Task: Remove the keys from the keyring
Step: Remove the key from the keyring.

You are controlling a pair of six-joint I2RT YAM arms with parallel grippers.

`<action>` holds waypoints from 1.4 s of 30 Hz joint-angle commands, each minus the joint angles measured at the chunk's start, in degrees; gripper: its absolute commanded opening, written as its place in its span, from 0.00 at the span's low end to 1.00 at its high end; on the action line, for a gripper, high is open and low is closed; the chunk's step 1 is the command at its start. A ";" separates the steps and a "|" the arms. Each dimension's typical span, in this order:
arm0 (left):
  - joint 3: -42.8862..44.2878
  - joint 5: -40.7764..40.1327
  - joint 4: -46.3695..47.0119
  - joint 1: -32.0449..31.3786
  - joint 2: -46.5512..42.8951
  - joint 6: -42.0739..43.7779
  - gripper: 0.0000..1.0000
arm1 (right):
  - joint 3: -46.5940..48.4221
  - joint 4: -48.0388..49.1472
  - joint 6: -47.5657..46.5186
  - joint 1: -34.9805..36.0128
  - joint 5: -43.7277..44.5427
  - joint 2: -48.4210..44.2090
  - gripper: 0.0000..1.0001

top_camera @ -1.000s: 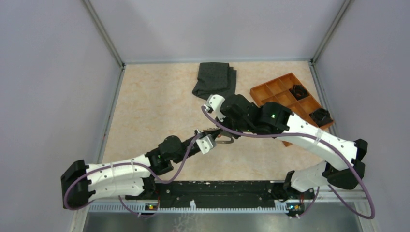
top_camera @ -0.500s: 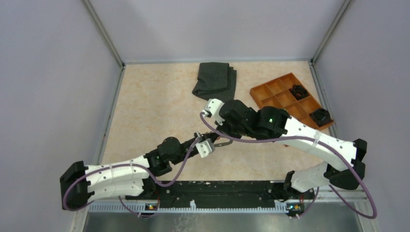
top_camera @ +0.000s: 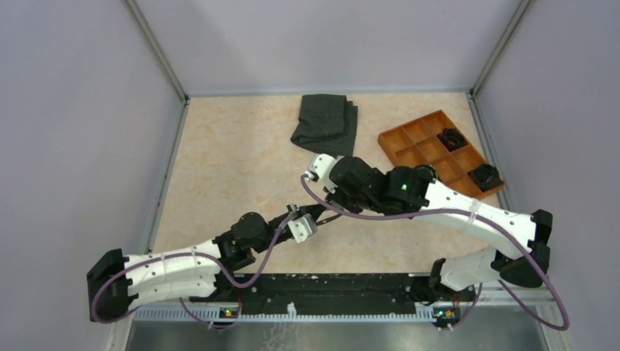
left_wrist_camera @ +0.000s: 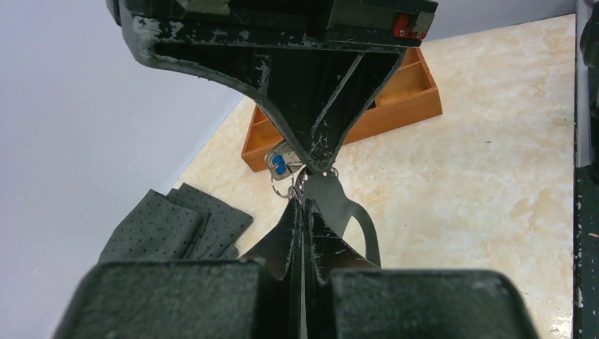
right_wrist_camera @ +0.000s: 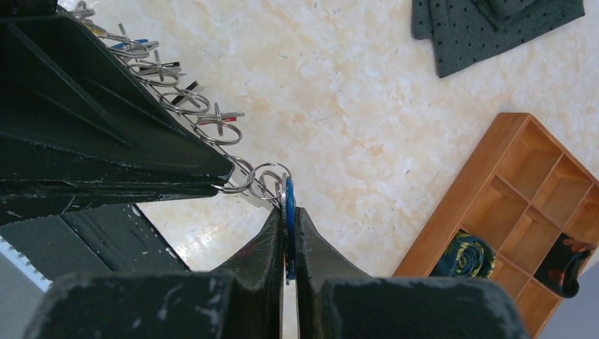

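My left gripper (left_wrist_camera: 304, 203) is shut on a small metal ring (left_wrist_camera: 289, 191) of the keyring, whose grey loop band (left_wrist_camera: 347, 210) hangs beside the fingers. Tip to tip with it, my right gripper (right_wrist_camera: 288, 210) is shut on a blue-headed key (right_wrist_camera: 289, 198) that hangs on linked rings (right_wrist_camera: 258, 180). In the right wrist view, more rings run along the left gripper (right_wrist_camera: 227, 181), carrying keys with a red head (right_wrist_camera: 227, 116) and a dark head (right_wrist_camera: 166, 69). From above, both grippers (top_camera: 322, 212) meet over mid-table, and the keys are hidden there.
A wooden compartment tray (top_camera: 409, 135) sits at the right rear with two dark clumps (top_camera: 451, 137) (top_camera: 484, 175) in it. A folded dark grey cloth (top_camera: 322, 121) lies at the rear centre. Walls enclose the table on three sides.
Both grippers, still joined at the rings, have drifted slightly left and toward the near edge. The grey band seen from above earlier still shows between the grippers.
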 commanded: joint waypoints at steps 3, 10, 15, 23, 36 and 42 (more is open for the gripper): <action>-0.86 1.30 6.65 -0.58 -1.73 -1.31 0.00 | 2.06 2.77 0.12 -0.61 4.83 -2.27 0.00; -1.55 -2.63 7.32 -0.58 -2.38 -2.36 0.06 | 6.18 1.25 -0.41 -0.52 1.38 -2.56 0.00; -1.65 -4.33 7.52 -0.58 -2.78 -2.97 0.17 | 7.54 0.65 0.02 0.20 0.29 -2.51 0.00; -0.51 -4.65 7.47 -0.58 -1.80 -3.35 0.21 | 8.20 0.40 0.57 0.62 0.53 -2.57 0.00; 2.68 -4.02 7.22 -0.58 0.81 -7.45 0.28 | 10.82 -1.20 2.35 0.71 1.29 -0.99 0.00; 3.47 -5.89 7.19 -0.58 0.82 -7.45 0.30 | 12.24 -1.78 2.99 0.80 0.42 0.14 0.00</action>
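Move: The blue-marked key is already between the right fingertips. From the left hand, whose shut fingers pinch a small ring linked to it, the key lies roughly 3 cm to the right, 2 cm ahead and 2 cm above. The metal keyring plate sits about 2 cm behind, 1 cm right of and 4 cm below the left fingertips. From the right hand the dark cloth is some 19 cm ahead, about 1 cm left and 20 cm lower. The left fingers let go of the small ring, opening to a bit over a quarter of their range as that hand edges up about 2 cm with a brief dip on the way. The right hand keeps its pinch on the blue-marked key and lifts it nearly straight up, about 4.5 cm, away from the left fingers. ##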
